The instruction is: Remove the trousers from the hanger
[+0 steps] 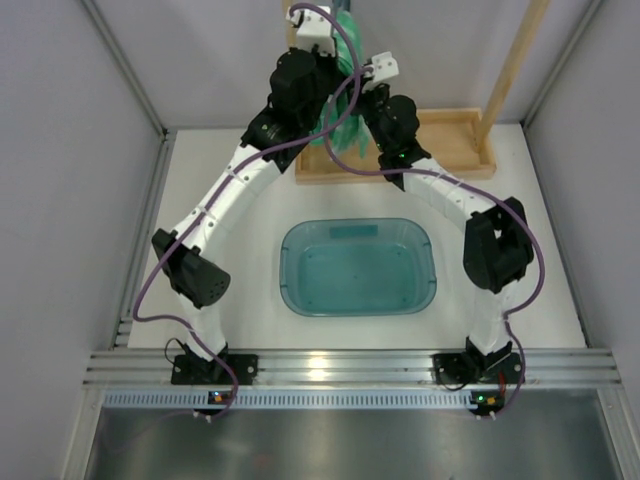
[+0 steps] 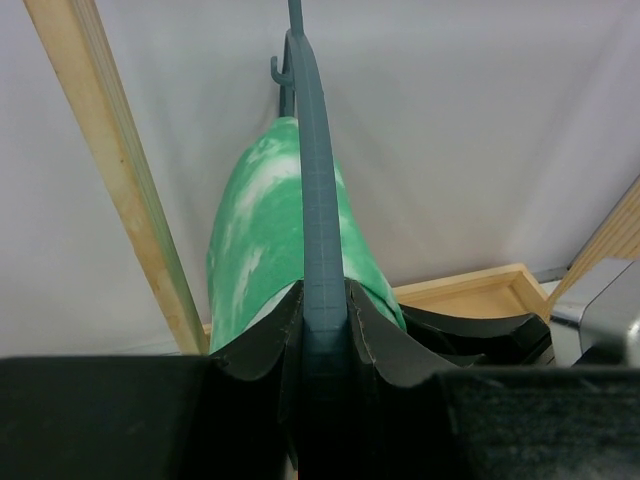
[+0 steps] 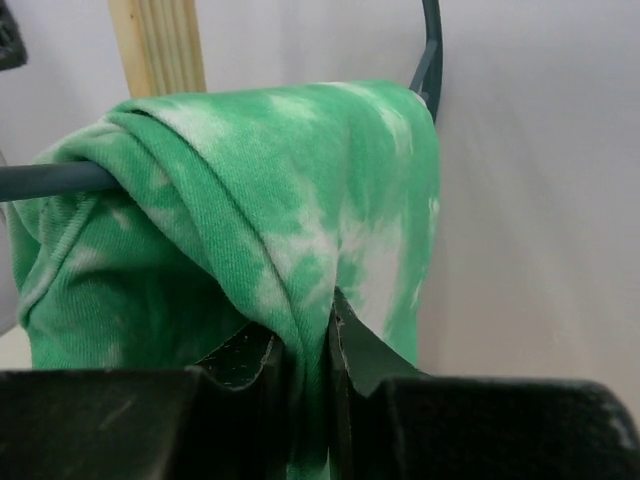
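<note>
The green trousers [image 3: 280,210] with white blotches drape over the bar of the grey-blue hanger [image 2: 320,200]. In the left wrist view my left gripper [image 2: 324,300] is shut on the hanger's sloping arm, with the trousers [image 2: 255,240] hanging just beyond it. My right gripper [image 3: 312,330] is shut on a fold of the trousers below the hanger bar [image 3: 50,180]. From above, both grippers meet at the back of the table, where the trousers [image 1: 345,135] show between the left gripper [image 1: 318,75] and the right gripper [image 1: 368,92].
A translucent teal tub [image 1: 357,266] sits mid-table in front of the arms. A light wooden frame with a tray base [image 1: 450,150] and an upright post [image 1: 512,60] stands at the back. Wooden posts [image 2: 110,170] rise close beside the hanger.
</note>
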### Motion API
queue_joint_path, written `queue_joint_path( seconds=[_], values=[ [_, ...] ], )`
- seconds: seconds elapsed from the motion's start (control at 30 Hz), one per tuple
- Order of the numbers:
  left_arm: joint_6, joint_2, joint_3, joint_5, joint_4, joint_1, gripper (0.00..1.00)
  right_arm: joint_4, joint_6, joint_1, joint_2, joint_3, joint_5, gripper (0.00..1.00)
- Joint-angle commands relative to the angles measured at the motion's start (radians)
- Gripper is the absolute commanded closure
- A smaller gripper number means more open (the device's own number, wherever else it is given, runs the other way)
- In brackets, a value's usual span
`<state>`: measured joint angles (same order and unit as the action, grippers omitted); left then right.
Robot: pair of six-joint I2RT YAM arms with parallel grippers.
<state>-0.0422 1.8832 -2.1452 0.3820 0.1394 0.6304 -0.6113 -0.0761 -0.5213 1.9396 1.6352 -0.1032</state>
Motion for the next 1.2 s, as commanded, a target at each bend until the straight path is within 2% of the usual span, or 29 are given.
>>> queue_joint_path(
  seconds=[0.0, 0.27, 0.67, 0.9, 1.17],
  values=[
    [0.024, -0.002, -0.041, 0.072, -0.023, -0.012, 1.0, -0.097, 0.102, 0.04, -0.071, -0.021, -0.099, 1.0],
    [0.013, 0.002, -0.038, 0.103, -0.012, -0.041, 1.0, -0.041, 0.277, 0.168, -0.131, -0.034, -0.069, 1.0],
    [-0.022, 0.002, -0.031, 0.098, -0.006, -0.08, 1.0, -0.036, 0.278, 0.247, -0.246, -0.126, -0.107, 1.0],
    [-0.008, -0.009, -0.03, 0.132, -0.004, -0.086, 1.0, -0.076, 0.496, 0.362, -0.314, -0.201, -0.073, 1.0],
    [0.004, -0.003, -0.036, 0.133, -0.006, -0.089, 1.0, -0.09, 0.467, 0.385, -0.381, -0.207, -0.059, 1.0]
  ],
)
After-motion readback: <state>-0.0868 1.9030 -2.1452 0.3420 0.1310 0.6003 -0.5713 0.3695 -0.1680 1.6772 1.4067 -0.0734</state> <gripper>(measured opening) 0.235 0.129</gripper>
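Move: Gripping the trousers already, the right hand has the middle of the hanger about 6 cm ahead, 6 cm to its left and 9 cm higher. The left wooden post stands roughly 12 cm ahead and 14 cm left of that hand, and the wooden tray's centre lies some 5 cm ahead, 10 cm right and 38 cm below. From the left hand, holding the hanger's near end, the draped trousers are about 12 cm straight ahead and 7 cm lower. Dragging the pinched cloth out to the right, away from the hanger and the left hand, the right hand travels about 19 cm, rises slightly and rolls some 20 degrees with its left side coming up. The pull slows midway, then quickens. The left hand keeps its grip on the hanger's near end, giving about a centimetre to the right before coming back. ##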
